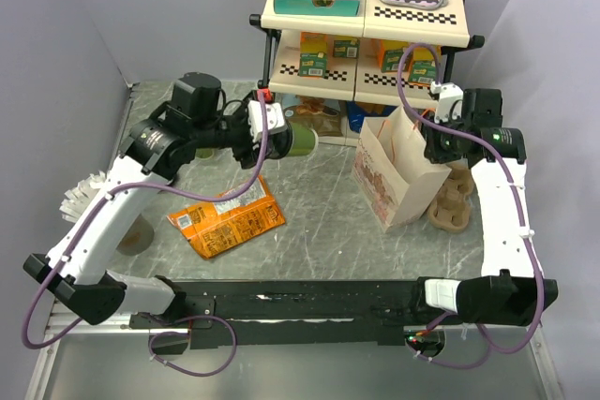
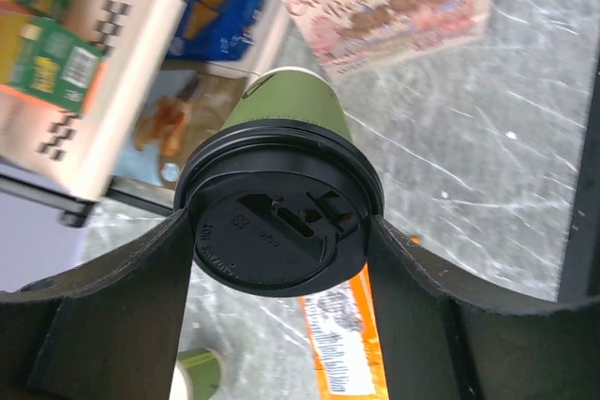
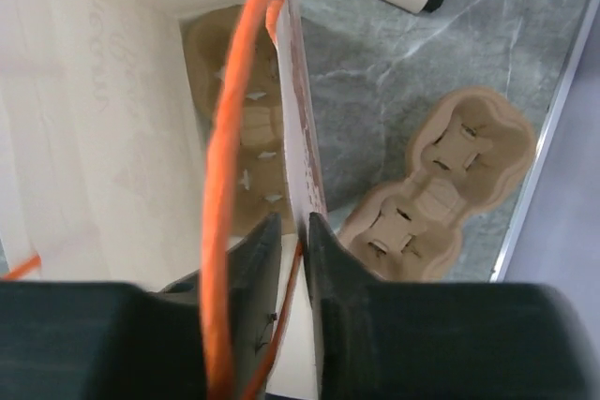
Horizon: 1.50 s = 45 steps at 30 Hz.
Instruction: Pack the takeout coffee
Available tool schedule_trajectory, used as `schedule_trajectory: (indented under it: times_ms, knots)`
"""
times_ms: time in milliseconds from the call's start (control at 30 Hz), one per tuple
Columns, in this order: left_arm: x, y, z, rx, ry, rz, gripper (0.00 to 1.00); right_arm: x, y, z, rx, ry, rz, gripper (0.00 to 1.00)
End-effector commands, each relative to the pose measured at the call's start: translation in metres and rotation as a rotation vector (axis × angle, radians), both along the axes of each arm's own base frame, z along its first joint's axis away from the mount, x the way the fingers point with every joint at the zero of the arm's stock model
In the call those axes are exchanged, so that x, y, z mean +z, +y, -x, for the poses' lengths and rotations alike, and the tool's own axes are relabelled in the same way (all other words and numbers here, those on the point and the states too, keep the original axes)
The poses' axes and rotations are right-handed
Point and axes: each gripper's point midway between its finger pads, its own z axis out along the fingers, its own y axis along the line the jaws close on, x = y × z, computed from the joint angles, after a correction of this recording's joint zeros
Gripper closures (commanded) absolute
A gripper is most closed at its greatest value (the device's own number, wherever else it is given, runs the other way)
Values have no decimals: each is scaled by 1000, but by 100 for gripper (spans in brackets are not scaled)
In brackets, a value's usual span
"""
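The takeout coffee (image 2: 281, 152), a dark green paper cup with a black lid, lies sideways in the air between the fingers of my left gripper (image 2: 281, 231), which is shut on its lid rim. In the top view the takeout coffee (image 1: 305, 140) points right from the left gripper (image 1: 279, 130), above the table and left of the paper bag (image 1: 398, 170). My right gripper (image 3: 293, 227) straddles the bag's top right wall (image 3: 298, 119), jaws nearly together on it beside the orange handle cord (image 3: 225, 166). A cardboard cup carrier (image 3: 246, 128) lies inside the bag.
An orange snack packet (image 1: 225, 222) lies flat below the cup. A second cardboard cup carrier (image 1: 457, 203) sits right of the bag. A three-level shelf (image 1: 366, 16) of boxes stands behind. A lidless green cup (image 2: 202, 372) stands near the left arm.
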Motion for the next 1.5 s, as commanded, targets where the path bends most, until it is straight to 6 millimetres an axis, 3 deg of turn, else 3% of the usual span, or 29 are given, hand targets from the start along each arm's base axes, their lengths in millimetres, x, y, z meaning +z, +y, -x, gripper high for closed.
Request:
schedule_trajectory:
  times_ms: [0,67,133,300,433,533,900,1233,1333,1467]
  knots:
    - [37,1,-12,40,-108,46,99,9,1,2,46,-10,15,89]
    - [48,1,-14,49,-128,66,99,14,10,2,90,-26,13,100]
    - [59,-1,-14,52,-136,99,99,22,18,1,140,-63,43,100]
    - [88,-9,-12,45,-132,198,99,34,70,6,360,-141,122,100]
    - [114,-12,-4,33,-134,275,99,37,95,10,442,-169,153,100]
    - [118,-13,0,13,-140,286,99,39,107,11,483,-179,155,100]
    - [96,-41,23,-131,-57,277,99,64,124,10,518,-226,118,100]
    - [49,-57,54,-221,-39,138,99,73,130,8,527,-247,113,100]
    - [33,-62,52,-218,-49,77,99,72,135,11,550,-253,127,100]
    - [27,-69,48,-229,-82,22,99,69,139,15,577,-270,172,100]
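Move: The left hand, already gripping the black-lidded cup, has the bag about 27 cm to its right, some 3 cm farther out and 23 cm below; the orange pouch lies about 13 cm to its left, level fore and aft, 35 cm below. The right hand's nearly shut fingers straddle the bag's rim right at the hand point, the bag's middle some 6 cm to its left and 13 cm down. The cup tray is about 7 cm to that hand's right, 2 cm back, 24 cm below. Leftward sweeps the right hand, some 13 cm, after its fingers finish shutting on the bag's rim; it turns about 30 degrees counter-clockwise and rises 5 cm, dragging the bag towards the cup. The left hand, keeping its grip, climbs nearly 10 cm with fingertips tipping up, then comes right and back while sinking about 7 cm, bringing the cup to the bag's mouth as it levels off and turns clockwise. ##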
